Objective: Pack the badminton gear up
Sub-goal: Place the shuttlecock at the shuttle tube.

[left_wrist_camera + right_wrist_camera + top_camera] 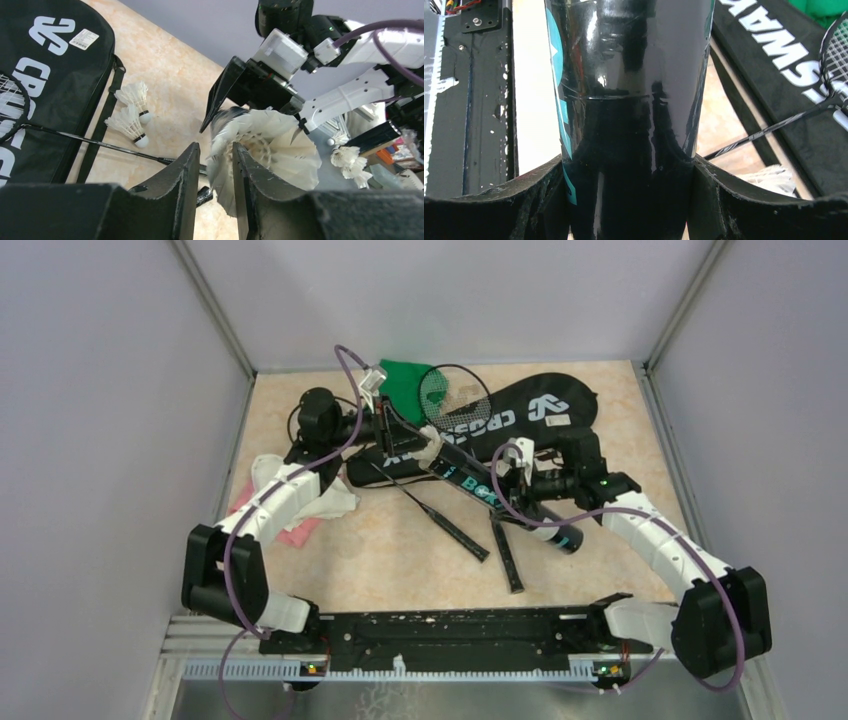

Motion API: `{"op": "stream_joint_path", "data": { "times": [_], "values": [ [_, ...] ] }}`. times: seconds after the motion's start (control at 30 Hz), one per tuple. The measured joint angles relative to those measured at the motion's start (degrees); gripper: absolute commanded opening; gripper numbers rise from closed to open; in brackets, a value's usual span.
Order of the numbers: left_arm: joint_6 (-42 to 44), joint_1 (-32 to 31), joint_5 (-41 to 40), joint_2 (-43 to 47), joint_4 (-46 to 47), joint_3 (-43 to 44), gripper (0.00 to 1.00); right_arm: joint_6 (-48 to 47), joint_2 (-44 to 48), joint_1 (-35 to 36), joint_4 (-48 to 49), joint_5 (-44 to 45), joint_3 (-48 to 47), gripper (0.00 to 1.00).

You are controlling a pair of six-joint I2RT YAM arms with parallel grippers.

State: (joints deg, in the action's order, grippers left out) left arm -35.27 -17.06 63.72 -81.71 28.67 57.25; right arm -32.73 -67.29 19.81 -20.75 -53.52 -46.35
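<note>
The long black tube (560,532) with teal lettering is held slanted above the table's middle, and my right gripper (515,485) is shut around it; the tube (624,75) fills the right wrist view between the fingers. A white feather shuttlecock (270,145) sits at the tube's far mouth (430,445). My left gripper (215,155) is open at its feathered rim: the feathers lie against the right finger, with a gap to the left finger. Two loose shuttlecocks (132,92) (127,125) lie beside the black CROSSWAY bag (530,410). One racket's head (450,395) rests on the bag; two handles (465,535) (505,555) point toward me.
A green cloth (405,380) lies at the back by the bag. White (275,475) and pink (300,530) cloths lie under my left arm. Grey walls close in three sides. A black rail (450,630) runs along the near edge.
</note>
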Motion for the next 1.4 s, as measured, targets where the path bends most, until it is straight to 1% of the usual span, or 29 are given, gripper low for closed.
{"op": "stream_joint_path", "data": {
  "times": [0.2, 0.33, 0.47, 0.57, 0.77, 0.97, 1.0, 1.23, 1.4],
  "values": [
    [7.06, -0.63, -0.92, 1.77, -6.69, -0.02, 0.44, -0.24, 1.18, 0.22, 2.56, -0.68, 0.24, 0.31],
    [10.67, -0.68, -1.68, 3.67, -9.40, -0.02, 0.51, -0.44, 1.22, 0.28, 3.21, -1.05, 0.24, 0.31],
    [12.50, -0.74, -1.68, 4.07, -10.38, -0.02, 0.58, -0.70, 1.22, 0.28, 3.58, -1.53, 0.24, 0.32],
    [13.57, -1.33, -1.57, 3.67, -11.39, 0.26, 0.64, -1.09, 1.22, 0.28, 3.43, -1.92, 0.24, 0.32],
    [17.66, -4.57, -1.31, 0.15, -16.63, 3.98, 0.78, -3.02, 1.20, 0.28, 2.03, -2.23, 0.24, 0.33],
    [21.84, -5.92, -1.03, -1.77, -21.49, 6.45, 0.97, -4.61, 1.20, 0.28, 0.87, -2.36, 0.24, 0.32],
    [22.67, -6.03, -1.03, -1.86, -22.29, 6.67, 0.99, -4.79, 1.20, 0.31, 0.76, -2.34, 0.24, 0.32],
    [29.64, -5.97, -1.62, -1.55, -29.24, 9.05, 0.99, -4.66, 1.49, 0.11, 0.68, -1.81, 0.24, 0.32],
    [32.96, -4.09, -1.60, 0.46, -32.20, 9.81, 0.99, -4.39, 1.99, -1.01, 0.61, -1.81, 0.24, 0.32]
  ]
}}
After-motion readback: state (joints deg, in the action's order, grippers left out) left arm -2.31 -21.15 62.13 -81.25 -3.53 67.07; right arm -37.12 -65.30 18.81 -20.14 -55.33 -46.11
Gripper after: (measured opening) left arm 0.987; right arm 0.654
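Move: The shuttlecock is already started into the tube's mouth, its skirt beside the left fingertips, roughly 3 cm right, 1 cm back and 2 cm below. The tube's mouth lies about 5 cm right, 2 cm back and 4 cm lower. Down on the table, some 30 cm below that hand, the near racket's handle is about 9 cm right and 7 cm back, the black bag about 13 cm right and 18 cm ahead. From the right hand the shuttlecock is some 16 cm left, 7 cm ahead and 9 cm up. With a finger still at the shuttlecock's skirt, the left hand spreads its fingers from about a third to fully open, sinking and going right some 3 cm each towards the tube's mouth and slightly back, tips angling down about 10 degrees as it rolls similarly, then easing up and left 1 to 1.5 cm. The right hand keeps its grip on the tube, lifting it about 1 cm. ##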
